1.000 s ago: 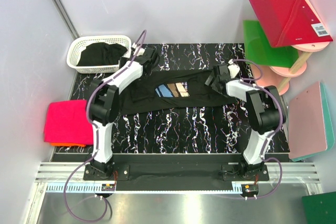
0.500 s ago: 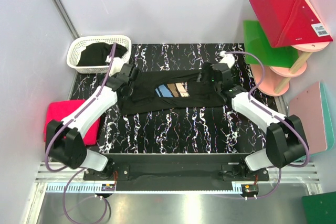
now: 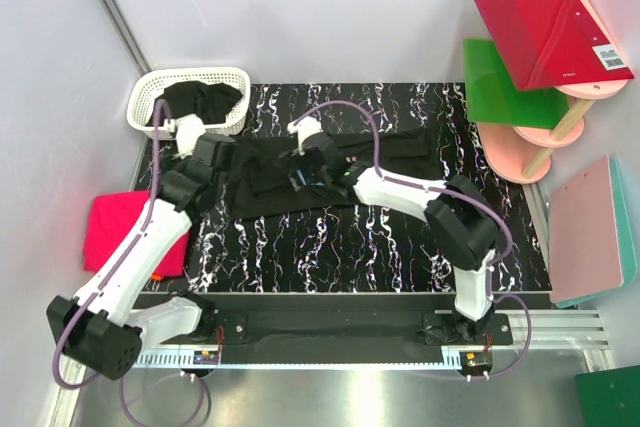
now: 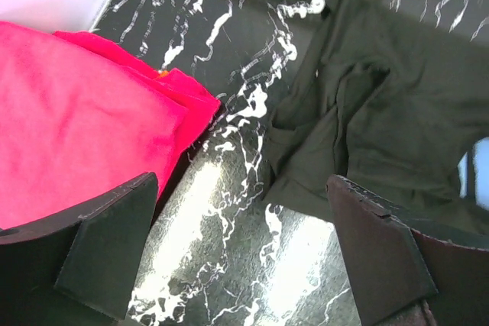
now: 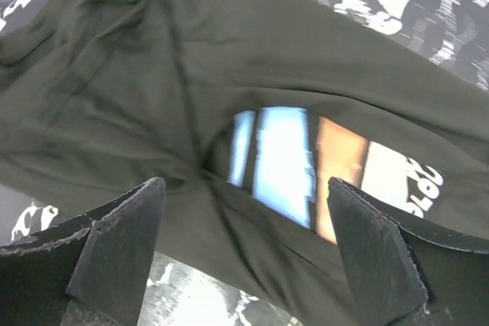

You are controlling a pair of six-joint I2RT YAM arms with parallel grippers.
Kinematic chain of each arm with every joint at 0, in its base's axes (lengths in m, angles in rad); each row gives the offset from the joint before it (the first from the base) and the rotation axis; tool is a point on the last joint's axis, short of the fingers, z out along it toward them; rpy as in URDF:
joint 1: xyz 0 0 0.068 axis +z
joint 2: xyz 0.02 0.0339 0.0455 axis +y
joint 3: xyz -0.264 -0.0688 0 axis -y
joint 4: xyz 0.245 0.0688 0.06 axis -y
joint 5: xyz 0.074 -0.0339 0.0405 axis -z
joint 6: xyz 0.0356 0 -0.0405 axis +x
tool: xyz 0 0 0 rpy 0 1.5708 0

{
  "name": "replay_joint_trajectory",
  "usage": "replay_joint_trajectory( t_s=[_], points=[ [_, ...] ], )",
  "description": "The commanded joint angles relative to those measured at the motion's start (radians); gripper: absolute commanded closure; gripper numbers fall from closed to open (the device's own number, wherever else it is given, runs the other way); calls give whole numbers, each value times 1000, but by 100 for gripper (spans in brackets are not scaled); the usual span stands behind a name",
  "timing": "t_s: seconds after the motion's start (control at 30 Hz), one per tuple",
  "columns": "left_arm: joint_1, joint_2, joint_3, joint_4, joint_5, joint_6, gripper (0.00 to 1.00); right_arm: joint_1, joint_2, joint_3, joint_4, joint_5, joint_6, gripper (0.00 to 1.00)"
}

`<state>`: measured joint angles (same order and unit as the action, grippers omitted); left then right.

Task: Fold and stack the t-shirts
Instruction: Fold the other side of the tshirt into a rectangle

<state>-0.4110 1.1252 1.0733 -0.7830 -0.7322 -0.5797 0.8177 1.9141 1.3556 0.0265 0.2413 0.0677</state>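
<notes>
A black t-shirt (image 3: 400, 152) lies spread across the marble table (image 3: 340, 247). Its blue, tan and white print (image 5: 306, 162) shows in the right wrist view. My right gripper (image 3: 303, 175) reaches across to the left and hangs open over that print (image 5: 244, 182), with nothing between its fingers. My left gripper (image 3: 212, 157) is open beside the shirt's left sleeve (image 4: 344, 112), over bare table (image 4: 241, 181). A folded hot-pink t-shirt (image 3: 120, 232) lies at the table's left edge (image 4: 69, 127), with a sliver of orange (image 4: 161, 74) under it.
A white lattice basket (image 3: 140, 102) at the back left holds more black cloth (image 3: 200, 102). Red (image 3: 550, 32), green (image 3: 500, 82) and pink (image 3: 590, 232) boards stand off the table to the right.
Both arms swung left. The right gripper crossed from the shirt's right end to over the print. The left gripper moved off the shirt's left end toward the pink stack.
</notes>
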Motion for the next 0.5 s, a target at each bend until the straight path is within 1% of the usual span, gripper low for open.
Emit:
replay_joint_trajectory(
  t_s=[0.0,0.1,0.2,0.3,0.33,0.4,0.43,0.47],
  points=[
    [64,-64,10,34,42,-26,1,53,48,111,7,0,-117,6],
    [101,-54,22,25,77,-14,1,103,97,161,4,4,-160,6],
    [162,-35,20,24,145,-6,1,147,132,217,0,0,-184,5],
    [268,-19,2,42,235,-2,1,189,160,246,-5,-17,-197,5],
    [338,-19,-21,75,323,1,1,199,172,264,-5,-20,-201,5],
    [406,-13,-42,112,426,0,1,219,189,295,-16,-25,-201,5],
    [460,4,-55,131,486,-5,1,224,210,307,-20,-28,-201,5],
    [481,11,-55,134,508,-3,1,227,217,318,-20,-33,-200,6]
  ],
)
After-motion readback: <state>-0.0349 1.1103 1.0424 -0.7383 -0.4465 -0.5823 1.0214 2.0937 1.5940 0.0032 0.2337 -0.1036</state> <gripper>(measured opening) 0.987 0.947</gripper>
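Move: The t-shirt's left end lies about 13 cm to the right hand's left, 3 cm back and 10 cm below it. From that hand the shirt's print is about 6 cm right and 2 cm ahead; the basket is some 25 cm left and 17 cm ahead, and the pink cloth about 35 cm left and 12 cm back. From the left hand the shirt's left end is about 8 cm ahead, 8 cm right and 18 cm below. Right hand, open, sweeps 11 cm left, 5 back towards the t-shirt's left end; left hand shifts 6 left. ##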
